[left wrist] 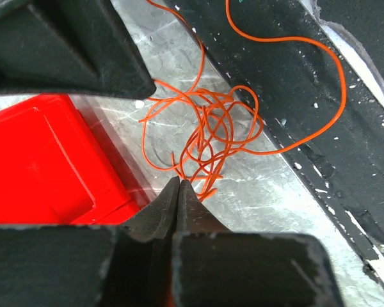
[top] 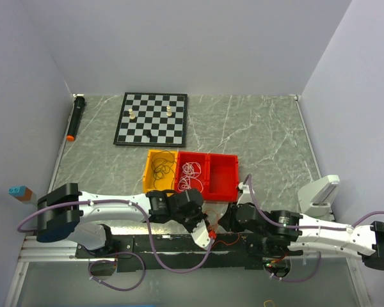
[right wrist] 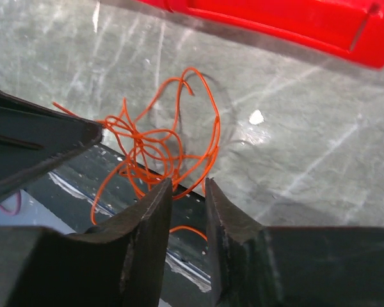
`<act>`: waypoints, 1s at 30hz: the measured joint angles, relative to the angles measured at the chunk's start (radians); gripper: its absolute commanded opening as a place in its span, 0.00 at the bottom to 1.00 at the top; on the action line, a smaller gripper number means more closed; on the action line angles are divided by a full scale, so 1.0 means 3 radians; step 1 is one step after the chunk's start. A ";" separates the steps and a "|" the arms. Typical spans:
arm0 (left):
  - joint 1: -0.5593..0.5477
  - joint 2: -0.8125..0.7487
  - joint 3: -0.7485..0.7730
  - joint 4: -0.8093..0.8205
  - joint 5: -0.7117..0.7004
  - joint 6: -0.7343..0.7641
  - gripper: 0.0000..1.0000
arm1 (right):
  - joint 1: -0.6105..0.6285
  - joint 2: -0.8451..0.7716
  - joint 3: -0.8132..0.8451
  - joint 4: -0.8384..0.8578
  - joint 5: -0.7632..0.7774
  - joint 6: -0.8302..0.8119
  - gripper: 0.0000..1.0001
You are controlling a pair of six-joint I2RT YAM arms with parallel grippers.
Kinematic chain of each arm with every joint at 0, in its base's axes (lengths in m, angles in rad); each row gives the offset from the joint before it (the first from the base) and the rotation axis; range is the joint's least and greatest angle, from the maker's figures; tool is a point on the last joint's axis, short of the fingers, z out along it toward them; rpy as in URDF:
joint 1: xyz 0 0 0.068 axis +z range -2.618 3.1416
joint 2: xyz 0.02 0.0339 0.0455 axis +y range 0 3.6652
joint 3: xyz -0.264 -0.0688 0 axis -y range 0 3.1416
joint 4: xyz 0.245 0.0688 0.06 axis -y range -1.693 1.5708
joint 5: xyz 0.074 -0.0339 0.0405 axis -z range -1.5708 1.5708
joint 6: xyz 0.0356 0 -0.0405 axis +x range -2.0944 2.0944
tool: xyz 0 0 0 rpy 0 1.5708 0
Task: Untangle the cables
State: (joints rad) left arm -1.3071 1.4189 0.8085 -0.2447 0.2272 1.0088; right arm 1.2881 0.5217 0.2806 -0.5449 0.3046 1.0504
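An orange cable (left wrist: 212, 121) lies in a tangled bunch on the table's near edge, with one long loop trailing over the black rail (left wrist: 294, 96). It also shows in the right wrist view (right wrist: 216, 128) and, small, in the top view (top: 212, 225). My left gripper (left wrist: 179, 181) is shut, its tips just above the near end of the tangle. My right gripper (right wrist: 189, 183) is open by a narrow gap, its tips at the tangle's edge with strands just beyond them. Both grippers meet in front of the red bins (top: 208, 230).
A yellow bin (top: 147, 167) holds black cables, a red bin (top: 182, 167) holds white cables, and the second red bin (top: 221, 174) beside it shows none. A chessboard (top: 152, 119) with three pieces lies at the back. A black torch (top: 75, 117) lies at the back left.
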 measured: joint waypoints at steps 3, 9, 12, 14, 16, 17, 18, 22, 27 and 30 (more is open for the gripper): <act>-0.0009 -0.0004 -0.0001 -0.0009 -0.0028 -0.0006 0.01 | -0.0056 0.0079 0.0038 0.0098 -0.0033 -0.0085 0.25; -0.0011 -0.0086 -0.0003 -0.0060 -0.0083 -0.0072 0.01 | -0.0278 0.0373 0.0064 0.0324 -0.0217 -0.0267 0.07; -0.0013 -0.0192 -0.0014 -0.0074 -0.0109 -0.0122 0.01 | -0.0369 0.0506 0.0093 0.0393 -0.0314 -0.0338 0.00; -0.0013 -0.0254 -0.0034 -0.0076 -0.0120 -0.0161 0.01 | -0.0390 0.0562 0.0097 0.0421 -0.0356 -0.0357 0.00; -0.0013 -0.0308 -0.0069 -0.0080 -0.0130 -0.0207 0.01 | -0.0401 0.0561 0.0097 0.0417 -0.0369 -0.0366 0.00; -0.0011 -0.0341 -0.0095 -0.0089 -0.0139 -0.0243 0.09 | -0.0402 0.0551 0.0098 0.0412 -0.0370 -0.0369 0.00; -0.0011 -0.0366 -0.0118 -0.0089 -0.0142 -0.0290 0.25 | -0.0402 0.0533 0.0098 0.0398 -0.0369 -0.0370 0.00; 0.0009 -0.0420 -0.0174 0.0006 -0.0205 -0.0655 0.76 | -0.0402 0.0333 0.0089 0.0369 -0.0408 -0.0436 0.00; 0.0142 -0.0322 -0.0018 0.0245 -0.0252 -0.1270 0.78 | -0.0401 -0.0106 -0.0066 0.0486 -0.0563 -0.0568 0.00; 0.0210 -0.0183 0.0189 0.0306 -0.0248 -0.1527 0.74 | -0.0398 -0.0226 -0.0117 0.0500 -0.0629 -0.0640 0.00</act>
State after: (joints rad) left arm -1.2442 1.3640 0.8654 -0.1528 0.1528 0.5507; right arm 1.1687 0.4538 0.2455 -0.3950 0.1158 0.8585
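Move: The orange cable tangle lies between the two hands: its middle is about 3 cm to the right of the left fingertips and a centimetre nearer the base, and some 2 cm ahead and 3 cm to the left of the right ones, a centimetre or so below both. The empty red bin is about 12 cm ahead of the right hand and 1 cm to its right; the red bin with white cable stands the same distance ahead and 10 cm to its left. A strand of the orange tangle is taken by the right hand, which eases forward-left into it while its half-open fingers shut on it, then rises about 2 cm with a slight wrist turn, still shut. The left hand, fingers already shut at the tangle's left side, lifts slightly and edges left, opens wide, then moves up, forward and right, ending about 5 cm higher and turning some 25 degrees counter-clockwise. ##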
